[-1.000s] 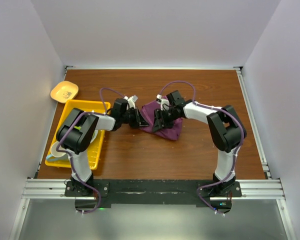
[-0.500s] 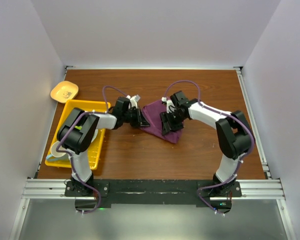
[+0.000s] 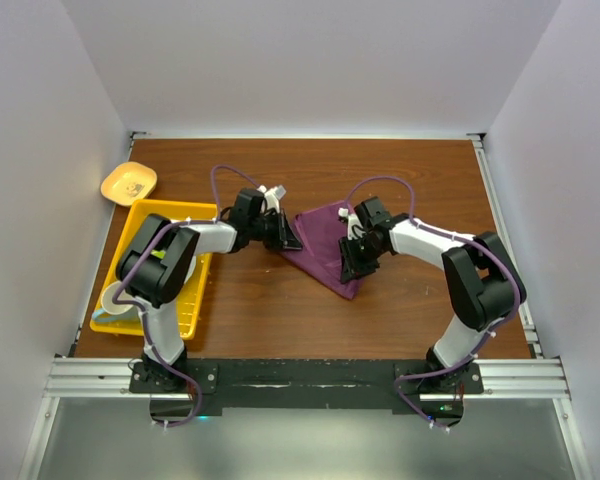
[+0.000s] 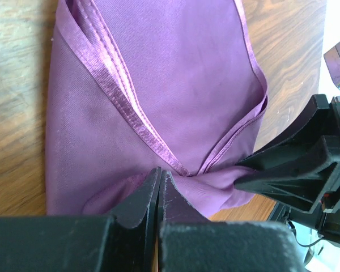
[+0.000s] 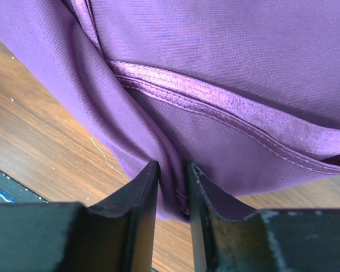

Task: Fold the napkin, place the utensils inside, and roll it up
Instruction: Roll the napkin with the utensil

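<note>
The plum-purple napkin lies mid-table as a flattened triangle with hemmed edges folded over. My left gripper sits at its left corner; in the left wrist view the jaws are pressed together with cloth gathered at their tips. My right gripper is at the napkin's near-right edge; in the right wrist view a fold of the napkin fills the narrow gap between its fingers. I cannot make out the utensils in any view.
A yellow tray lies at the left under the left arm, with a white cup-like thing in it. A small yellow plate sits at the far left. White walls enclose the wooden table.
The right gripper has swung right and nearer, then narrowed onto a fold of the napkin. The cloth shifted and straightened a little. The left gripper has barely moved.
</note>
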{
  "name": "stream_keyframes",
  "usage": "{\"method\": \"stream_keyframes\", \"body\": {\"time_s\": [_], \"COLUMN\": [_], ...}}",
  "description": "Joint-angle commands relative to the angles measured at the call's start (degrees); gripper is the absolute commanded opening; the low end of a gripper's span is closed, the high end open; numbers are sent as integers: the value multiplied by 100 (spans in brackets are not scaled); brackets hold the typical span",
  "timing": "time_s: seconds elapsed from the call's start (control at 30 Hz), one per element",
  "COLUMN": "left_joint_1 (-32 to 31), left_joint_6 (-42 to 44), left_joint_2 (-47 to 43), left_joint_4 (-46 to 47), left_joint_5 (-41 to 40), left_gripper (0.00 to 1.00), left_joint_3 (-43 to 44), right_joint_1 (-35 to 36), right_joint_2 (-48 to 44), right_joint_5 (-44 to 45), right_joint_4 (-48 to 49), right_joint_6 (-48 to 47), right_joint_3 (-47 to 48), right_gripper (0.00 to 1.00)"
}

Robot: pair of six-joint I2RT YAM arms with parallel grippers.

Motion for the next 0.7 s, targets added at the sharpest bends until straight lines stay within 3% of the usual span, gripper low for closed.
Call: {"method": "stream_keyframes", "body": {"time_s": [0.0,0.1,0.27,0.37,0.5,0.67], "left_joint_1": [-36,-54,-72,-72,-72,-72], "left_joint_6": [185,203,282,361,370,291], "left_joint_2": [166,237,149,123,52,-79], "left_joint_4": [-68,-85,-489,-902,-1087,-1474], "left_joint_5": [121,165,95,60,51,130], "left_gripper": [0,0,0,0,0,0], "left_joint_3": [222,309,652,986,1223,1276], "right_joint_1": [0,-9,-9,0,-9,0], "right_joint_2": [60,16,-291,-388,-485,-757], "right_joint_5": [448,422,544,781,844,844], "right_joint_4": [153,48,-409,-822,-1174,-1122], "right_joint_6": [25,-71,-273,-440,-494,-353], "right_joint_3": [-261,-139,344,783,1066,672], "right_gripper": [28,29,51,58,61,64]}}
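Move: The right hand has the napkin's near end between its part-closed fingers; the napkin's middle lies roughly 7 cm ahead of this hand, 4 cm to its left and 1 cm lower. For the shut left hand at the napkin's left part, that middle is level ahead, about 6 cm to its right and 3 cm below; the yellow tray stands some 28 cm to its left and 4 cm back. Right fingers widen, releasing the napkin's near end, rise about 5 cm and forward; shut left hand lifts forward too. ##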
